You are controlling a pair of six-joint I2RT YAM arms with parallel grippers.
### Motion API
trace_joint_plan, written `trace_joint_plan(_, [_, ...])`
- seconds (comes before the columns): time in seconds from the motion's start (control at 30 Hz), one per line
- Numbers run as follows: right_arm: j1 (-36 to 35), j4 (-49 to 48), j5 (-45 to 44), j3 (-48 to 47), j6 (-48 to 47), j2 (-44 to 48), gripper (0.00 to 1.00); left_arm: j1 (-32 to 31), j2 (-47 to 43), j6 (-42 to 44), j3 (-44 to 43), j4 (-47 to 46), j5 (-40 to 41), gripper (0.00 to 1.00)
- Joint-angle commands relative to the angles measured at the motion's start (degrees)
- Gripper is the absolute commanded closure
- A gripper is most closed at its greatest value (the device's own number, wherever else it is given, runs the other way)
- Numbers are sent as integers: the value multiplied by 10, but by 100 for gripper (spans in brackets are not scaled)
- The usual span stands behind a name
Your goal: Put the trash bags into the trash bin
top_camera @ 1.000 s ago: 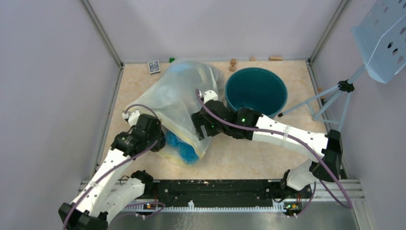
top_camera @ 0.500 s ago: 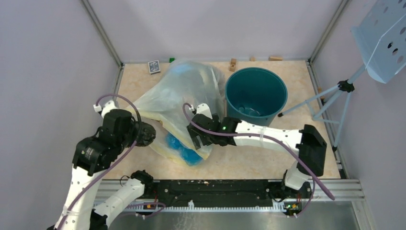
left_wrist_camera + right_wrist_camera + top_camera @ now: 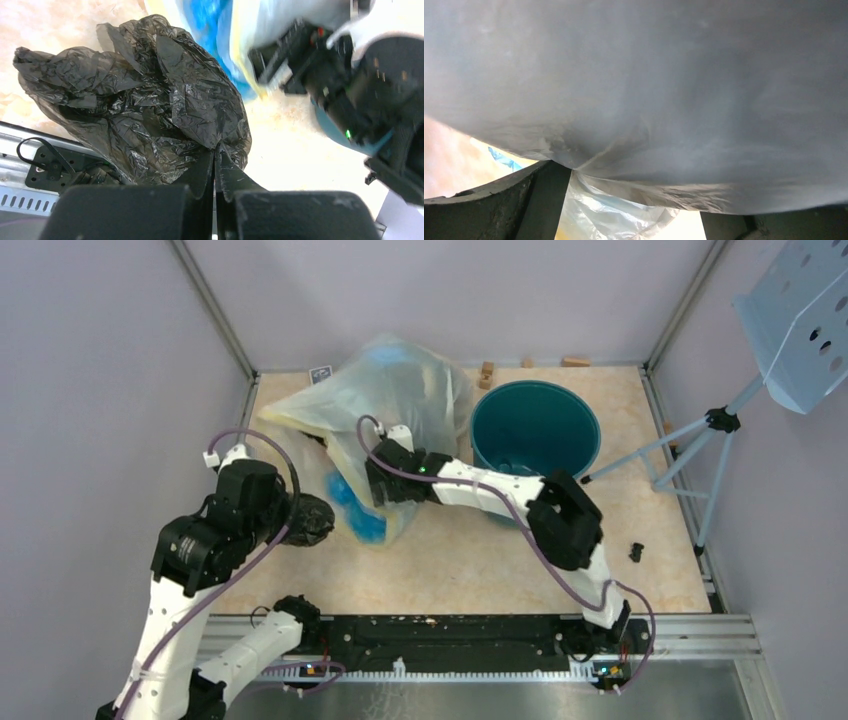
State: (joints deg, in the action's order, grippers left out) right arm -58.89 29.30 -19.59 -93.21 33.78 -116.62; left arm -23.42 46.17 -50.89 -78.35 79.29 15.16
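The trash bag (image 3: 310,521), black and crumpled, hangs from my left gripper (image 3: 292,520) above the table at the left. In the left wrist view the jaws (image 3: 216,152) are pressed shut on a fold of the bag (image 3: 140,105). The teal trash bin (image 3: 535,430) stands upright at the back right, apart from both grippers. My right gripper (image 3: 380,480) is pushed against the large translucent whitish bag (image 3: 385,400). In the right wrist view its fingers (image 3: 536,200) stand wide apart with that bag's film (image 3: 624,210) between them.
The large translucent bag with blue contents (image 3: 355,505) sits between my arms, left of the bin. Wooden blocks (image 3: 487,373) and a small card box (image 3: 320,372) lie along the back wall. A tripod stand (image 3: 700,435) is at the right. A small black piece (image 3: 636,552) lies near it.
My right arm swept left and back, pushing the large translucent bag toward the back left. My left arm rose with the black bag in its jaws, then held. A small black piece appeared at the right.
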Motion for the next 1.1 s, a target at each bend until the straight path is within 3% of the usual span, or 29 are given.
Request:
trace_joint_plan(0.0, [39, -70, 16, -189, -25, -145, 14, 2, 23, 15, 1, -35, 9, 100])
trace_joint_plan(0.17, [77, -85, 73, -613, -50, -399, 16, 3, 46, 37, 10, -52, 12, 100])
trace_joint_plan(0.23, [78, -103, 77, -685, -57, -421, 15, 3, 49, 41, 15, -63, 15, 100])
trace_joint_plan(0.43, [64, -287, 111, -254, -87, -139, 14, 3, 55, 56, 28, -113, 0, 100])
trace_joint_plan(0.6, [18, -160, 66, -211, -165, -15, 10, 3, 46, 62, 56, -146, -17, 100])
trace_joint_plan(0.77, [-6, -93, 57, -144, -129, 117, 10, 3, 47, 64, 81, -176, -66, 100])
trace_joint_plan(1.07, [-22, 66, 62, 4, -58, 354, 11, 2, 21, 24, 249, -353, -291, 100])
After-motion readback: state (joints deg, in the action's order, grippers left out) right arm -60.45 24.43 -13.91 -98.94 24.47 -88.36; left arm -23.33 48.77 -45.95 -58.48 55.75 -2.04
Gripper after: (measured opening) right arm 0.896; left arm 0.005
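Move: The left gripper holds the black bag; the trash bin's middle is about 16 cm ahead of it, 35 cm to its right and 15 cm below. From the open right gripper, the clear bag's middle is some 9 cm ahead, 2 cm left and about level in height; the blue bag lies 3 cm back, 4 cm left and 6 cm lower, and the bin 2 cm ahead, 29 cm right and slightly higher. Shove the clear bag on forward and left with the open right gripper, about 20 cm, then pull free of the plastic, going back and to the right while climbing some 30 cm. Meanwhile keep the left fingers shut on the black bag, ease it forward a little, then swing it right and down towards the bin, turning the wrist clockwise. ##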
